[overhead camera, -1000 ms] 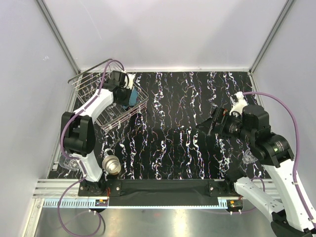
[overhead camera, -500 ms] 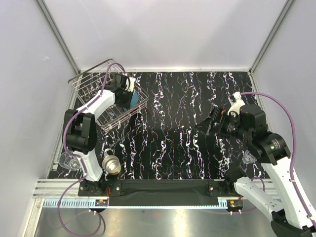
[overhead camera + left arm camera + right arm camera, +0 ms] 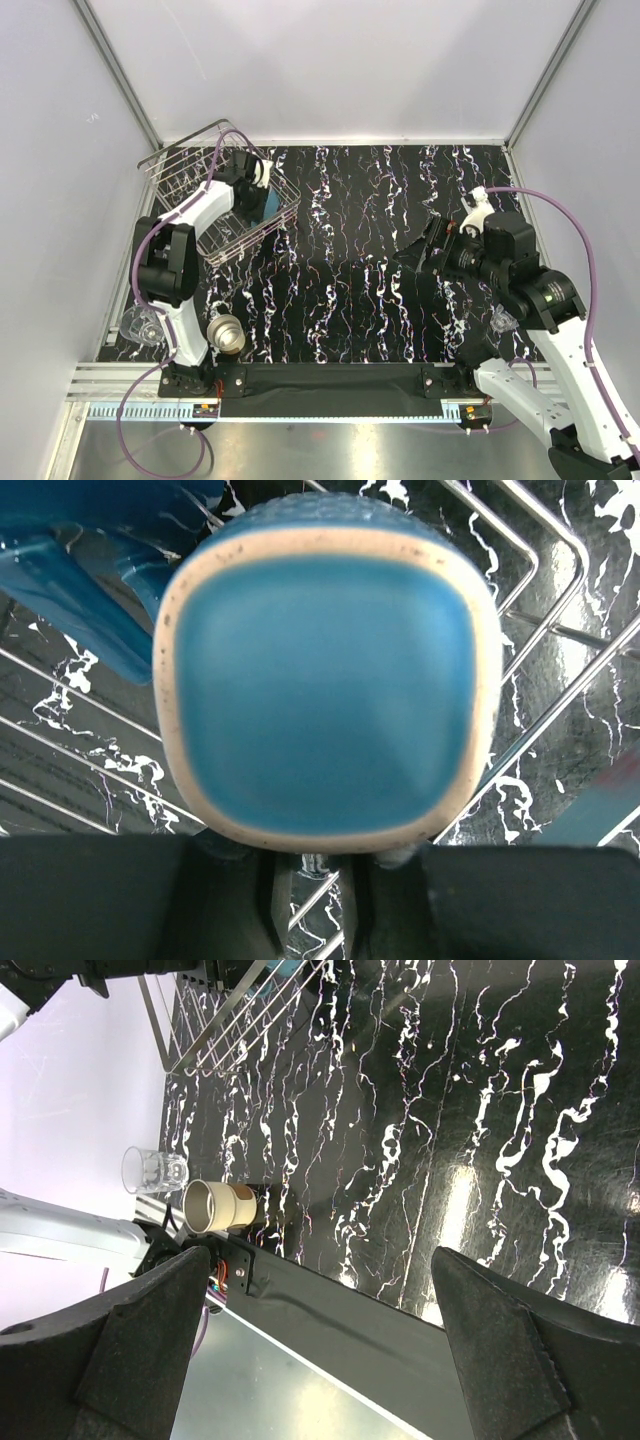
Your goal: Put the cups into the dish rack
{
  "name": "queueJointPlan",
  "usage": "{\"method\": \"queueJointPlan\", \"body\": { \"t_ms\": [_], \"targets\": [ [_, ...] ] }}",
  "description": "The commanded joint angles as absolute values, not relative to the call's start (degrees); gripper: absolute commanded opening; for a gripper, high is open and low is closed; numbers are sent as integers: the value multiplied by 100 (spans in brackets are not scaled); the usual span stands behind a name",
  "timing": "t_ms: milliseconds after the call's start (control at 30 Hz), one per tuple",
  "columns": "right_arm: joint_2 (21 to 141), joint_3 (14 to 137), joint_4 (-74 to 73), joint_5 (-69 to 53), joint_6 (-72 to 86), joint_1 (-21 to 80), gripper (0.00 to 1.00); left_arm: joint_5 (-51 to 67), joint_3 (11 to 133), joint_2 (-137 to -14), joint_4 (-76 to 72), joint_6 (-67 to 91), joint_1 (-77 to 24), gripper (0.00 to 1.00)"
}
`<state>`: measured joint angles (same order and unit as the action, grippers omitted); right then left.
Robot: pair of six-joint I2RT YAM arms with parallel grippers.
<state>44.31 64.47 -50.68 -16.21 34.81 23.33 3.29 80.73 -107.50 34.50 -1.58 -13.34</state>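
The dish rack [image 3: 180, 170] stands at the back left corner. My left gripper [image 3: 250, 185] reaches into it, shut on the light blue cup [image 3: 262, 202]. In the left wrist view that cup [image 3: 325, 690] fills the frame, a blue face with a cream rim. Its edge covers my fingertips, and rack wire [image 3: 560, 570] shows through the narrow gap. A dark blue cup [image 3: 85, 590] lies beside it. The beige cup [image 3: 228, 333] stands upright near the left base, next to the clear glass [image 3: 140, 325]. My right gripper [image 3: 415, 255] hovers open and holds nothing.
The black marbled tabletop [image 3: 350, 220] is fenced by white walls and metal corner posts [image 3: 115, 70]. A black bar [image 3: 330, 380] runs along the near edge. The right wrist view shows the beige cup [image 3: 218, 1206], the glass [image 3: 152, 1169] and the rack [image 3: 230, 1010].
My left arm has swung its elbow a little toward the back, with the gripper and blue cup staying almost in place in the rack. The right arm has shifted slightly left.
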Motion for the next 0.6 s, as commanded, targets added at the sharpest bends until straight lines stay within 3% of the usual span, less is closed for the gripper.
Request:
{"method": "queueJointPlan", "body": {
  "t_ms": [0,33,167,567],
  "targets": [
    [4421,6399,-4834,-1714,3551,2382,100,492,8350,-10802,3419,-35,-1345,33],
    [4430,6398,-4825,-1714,3559,2382,100,510,8358,-10793,3419,-26,-1345,43],
    [4412,6320,-4825,-1644,3560,2382,100,589,8358,-10697,3445,-18,-1345,55],
    [4623,6223,-4904,-1354,3560,2373,100,229,8375,-10082,3848,324,-1336,64]
  ]
}}
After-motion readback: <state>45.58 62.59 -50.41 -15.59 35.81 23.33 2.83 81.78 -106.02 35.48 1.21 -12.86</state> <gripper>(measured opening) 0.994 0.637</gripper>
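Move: The light-blue cup, bottom up in the dish rack, has its handle between the left fingers; its middle is about 4 cm ahead of the hand and 2 cm to the right, at nearly the same height. The dark-blue mug is roughly 10 cm ahead and 4 cm left, the rack's middle about 3 cm ahead and 5 cm left. From the right hand the light-blue cup is some 25 cm ahead, 31 cm left and 22 cm lower. The left fingers open and let go of the light-blue cup's handle, then the hand rises about 1.5 cm. ##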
